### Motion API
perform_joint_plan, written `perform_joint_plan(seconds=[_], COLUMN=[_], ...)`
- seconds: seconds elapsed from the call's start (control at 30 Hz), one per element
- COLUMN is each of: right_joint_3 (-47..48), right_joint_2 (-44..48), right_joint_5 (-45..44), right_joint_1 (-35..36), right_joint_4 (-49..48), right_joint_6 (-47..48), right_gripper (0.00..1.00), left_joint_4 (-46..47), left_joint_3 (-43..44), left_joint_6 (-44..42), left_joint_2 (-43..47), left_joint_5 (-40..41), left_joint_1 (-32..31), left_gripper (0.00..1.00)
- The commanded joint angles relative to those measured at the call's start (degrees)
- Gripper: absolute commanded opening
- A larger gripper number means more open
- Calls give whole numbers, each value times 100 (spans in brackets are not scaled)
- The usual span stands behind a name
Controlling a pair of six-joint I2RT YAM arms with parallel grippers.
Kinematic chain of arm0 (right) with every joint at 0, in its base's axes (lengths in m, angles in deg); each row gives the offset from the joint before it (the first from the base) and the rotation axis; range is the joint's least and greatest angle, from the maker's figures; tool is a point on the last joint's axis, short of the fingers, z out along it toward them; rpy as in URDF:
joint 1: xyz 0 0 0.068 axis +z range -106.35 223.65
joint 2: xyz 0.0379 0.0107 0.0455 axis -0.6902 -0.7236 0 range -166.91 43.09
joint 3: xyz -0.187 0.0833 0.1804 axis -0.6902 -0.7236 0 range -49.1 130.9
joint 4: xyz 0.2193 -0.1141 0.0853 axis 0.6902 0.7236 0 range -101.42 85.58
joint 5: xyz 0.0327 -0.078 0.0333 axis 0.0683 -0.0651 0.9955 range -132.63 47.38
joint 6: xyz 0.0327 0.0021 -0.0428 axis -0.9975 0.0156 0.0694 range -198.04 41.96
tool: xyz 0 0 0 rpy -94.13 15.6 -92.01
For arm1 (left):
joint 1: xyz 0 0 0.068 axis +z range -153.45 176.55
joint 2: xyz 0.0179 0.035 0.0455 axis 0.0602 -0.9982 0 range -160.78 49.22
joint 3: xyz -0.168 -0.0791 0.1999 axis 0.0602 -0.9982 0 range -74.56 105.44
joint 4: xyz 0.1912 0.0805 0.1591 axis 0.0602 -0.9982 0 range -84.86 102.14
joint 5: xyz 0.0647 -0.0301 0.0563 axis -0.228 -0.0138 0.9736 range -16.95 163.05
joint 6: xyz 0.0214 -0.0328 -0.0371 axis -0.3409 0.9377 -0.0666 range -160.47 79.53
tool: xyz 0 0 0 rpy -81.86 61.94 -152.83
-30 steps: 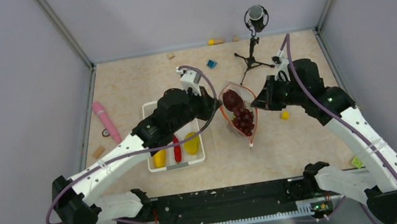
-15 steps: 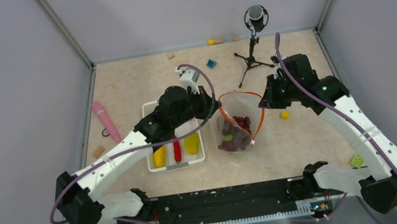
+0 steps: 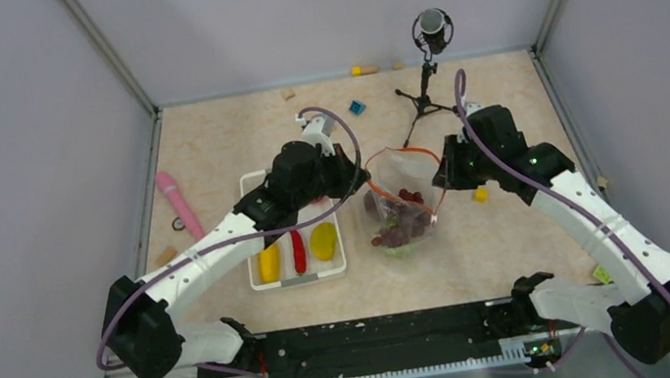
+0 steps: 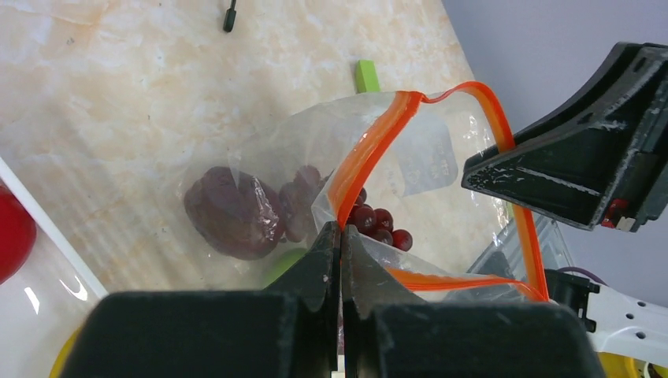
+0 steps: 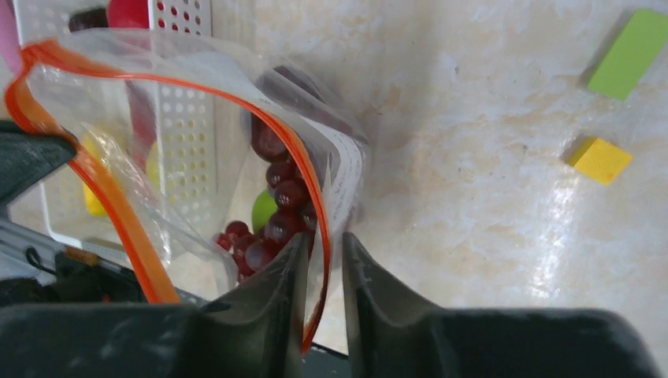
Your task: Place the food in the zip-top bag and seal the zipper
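Note:
The zip-top bag (image 3: 402, 207) hangs open between my two grippers, its orange zipper (image 3: 407, 151) spread in a loop. Inside lie dark grapes (image 5: 277, 227), a maroon fruit (image 4: 232, 213) and a green fruit (image 5: 264, 209). My left gripper (image 4: 340, 226) is shut on the zipper (image 4: 370, 150) at the bag's left rim. My right gripper (image 5: 323, 236) is open, with the right rim of the zipper (image 5: 312, 183) running loose between its fingers. More food stays in the white basket (image 3: 299, 280): yellow pieces (image 3: 324, 241), a red chili (image 3: 298, 250) and a red apple (image 5: 130, 12).
A microphone on a tripod (image 3: 426, 87) stands behind the bag. A yellow block (image 3: 480, 194) lies right of the bag, a blue block (image 3: 356, 107) at the back, a green block (image 3: 602, 272) near right. A pink stick (image 3: 180, 203) lies left of the basket.
The bag has sunk lower and its mouth has spread a little wider. My right gripper's jaws have come apart off the rim. The left grip is unchanged.

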Motion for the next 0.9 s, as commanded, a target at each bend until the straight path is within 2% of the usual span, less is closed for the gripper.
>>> perform_joint_plan(seconds=[0.0,0.03,0.07,0.1,0.17,0.2,0.23,0.33,0.5,0.6,0.87], right_joint_3=[-91,-71,-17,57,309,473,679,1264,1486,1283,348], right_joint_2=[315,371,443,487,523,501,473,340,283,141,-626], right_joint_5=[68,4,-98,-272,-747,-1018,-1344,-1967,-2057,-1718,93], right_joint_1=[77,92,101,95,96,97,97,95,96,97,97], right_joint_4=[-718,-726,-714,-642,-308,22,291,1055,1351,1107,-402], right_joint_6=[-58,-36,-37,-25,40,73,111,127,-26,-41,-243], right_gripper=[1,0,0,0,0,0,0,0,0,0,0], left_joint_4=[354,326,140,-46,-261,-275,-256,-238,-328,-472,-1586], left_joint_3=[-47,-16,68,175,321,314,278,76,-451,-863,-1541], left_joint_6=[13,-1,-27,-87,-203,-248,-273,-348,-259,-20,642], left_joint_2=[347,356,350,319,304,330,395,770,1562,1913,2250], left_joint_5=[79,133,169,151,32,-44,-68,45,437,953,1958], left_joint_1=[-2,-2,-2,-3,-6,-4,-2,-2,-2,-2,-2], left_gripper=[0,0,4,23,77,95,98,98,98,98,98])
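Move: The left hand still pinches the left side of the bag's orange rim; the yellow fruit by the tray's right wall lies about 12 cm to its left, 9 cm back and some 17 cm below, with the tomato 14 cm farther out beyond that fruit, nearly in line. The right hand's part-open fingers straddle the rim's right side, the bagged food about 8 cm left, 6 cm back and 11 cm below, and a yellow block some 14 cm to its right, about level, on the table. The right hand first shuts its fingers on the bag's rim, then carries the bag up about 6 cm and 5 cm to the right, turning slightly clockwise, before sinking almost to its starting height and easing a few centimetres back left. Once that grip is shut, the left fingers open wide and let go of the rim, and the left hand rises about 4 cm and draws back a little, then sweeps left towards the tray and its yellow fruit, some 9 cm in all, dipping at the end and turning about 13 degrees counter-clockwise. ##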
